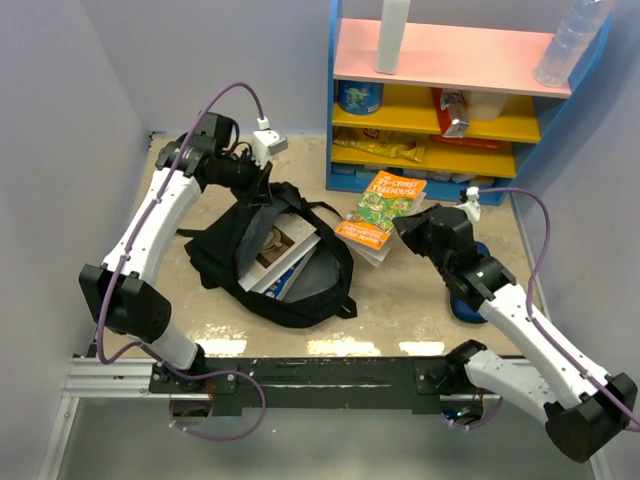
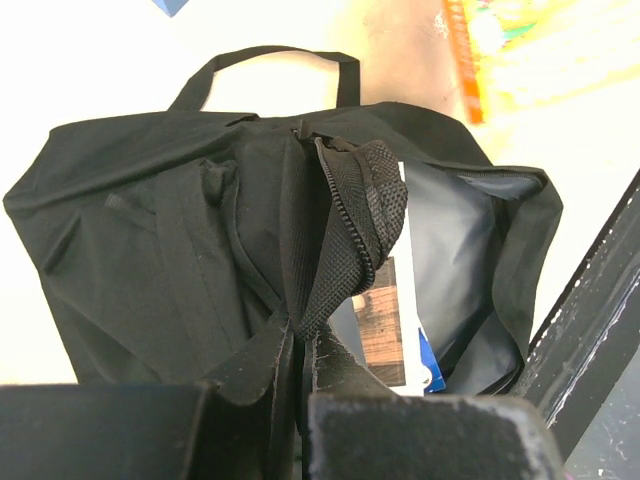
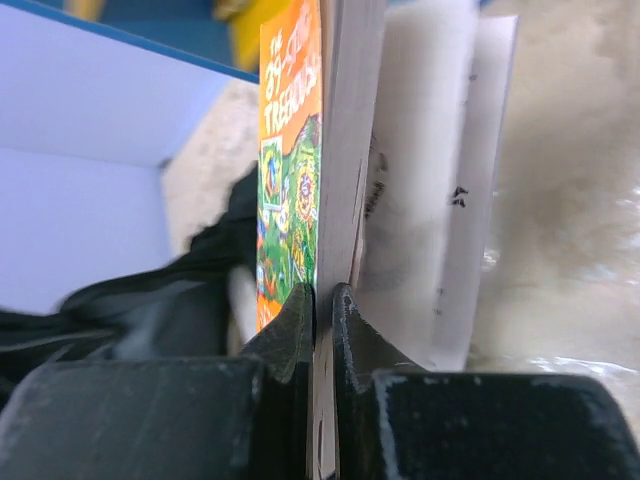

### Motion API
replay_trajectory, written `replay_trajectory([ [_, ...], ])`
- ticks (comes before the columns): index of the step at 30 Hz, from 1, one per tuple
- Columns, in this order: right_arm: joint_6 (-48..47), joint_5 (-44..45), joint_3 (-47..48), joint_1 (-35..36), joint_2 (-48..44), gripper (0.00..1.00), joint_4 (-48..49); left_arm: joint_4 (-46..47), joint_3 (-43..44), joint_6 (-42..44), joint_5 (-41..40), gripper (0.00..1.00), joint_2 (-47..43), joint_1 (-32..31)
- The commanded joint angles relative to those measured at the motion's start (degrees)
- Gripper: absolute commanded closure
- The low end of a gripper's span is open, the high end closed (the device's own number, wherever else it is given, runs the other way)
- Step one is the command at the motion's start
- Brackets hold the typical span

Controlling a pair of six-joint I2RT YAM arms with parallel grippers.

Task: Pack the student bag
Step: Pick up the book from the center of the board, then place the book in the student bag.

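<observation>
The student bag (image 1: 225, 250) is a black backpack lying open on the table's left-centre, with books (image 1: 280, 250) showing in its mouth. My left gripper (image 1: 262, 188) is at its far end, shut on the zipper flap (image 2: 350, 230) and holding it up. In the left wrist view that gripper (image 2: 303, 350) pinches the black fabric, and a book (image 2: 385, 320) shows inside the bag (image 2: 150, 230). An orange and green book (image 1: 385, 205) is held in the air right of the bag. My right gripper (image 1: 402, 226) is shut on its right edge. In the right wrist view the jaws (image 3: 322, 300) clamp the cover and pages (image 3: 290, 150), while lower pages (image 3: 440, 180) hang apart.
A blue shelf unit (image 1: 450, 90) with pink and yellow boards stands at the back right, holding snacks, a white cylinder (image 1: 392, 35) and a plastic bottle (image 1: 570, 40). A dark-blue item (image 1: 465, 300) lies under my right arm. Walls close in left and right.
</observation>
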Motion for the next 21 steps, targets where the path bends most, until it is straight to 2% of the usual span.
replay_trajectory([
  [1,0.21,-4.23,7.15,0.24,-2.81,1.00,3.62,4.03,1.84,-2.40,-1.22,1.00,-0.16,-2.50],
  [5,2.23,-7.14,7.51,2.51,-2.29,1.00,5.11,6.23,1.39,-3.99,-3.42,1.00,0.45,-5.93],
  [9,5.22,-3.98,6.72,10.15,-0.35,1.00,6.60,7.81,3.06,-5.74,-3.69,1.00,2.12,-7.17],
  [21,9.27,1.47,9.53,21.67,12.03,1.00,14.42,7.02,7.28,-6.80,-4.30,1.00,3.18,-9.01],
])
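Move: The right hand already holds the orange book clear of the table. The open mouth of the bag lies about 20 cm to its left, 3 cm back and some 15 cm below. The white book already in the bag is about 26 cm left, 1 cm back; the blue pencil case is some 15 cm right and 4 cm back, on the table. From the left hand, which has the bag's raised rim, the mouth is about 8 cm back, 10 cm right and 15 cm lower. Leftward, in a sweep of about 12 cm, the right hand carries the orange book towards and over the bag's mouth, first rising 5 cm, then easing back 4 cm and sinking again, while turning nearly 20 degrees counter-clockwise; its grip stays shut. The left hand keeps its pinch on the rim and draws it about 5 cm right, towards the incoming book. ##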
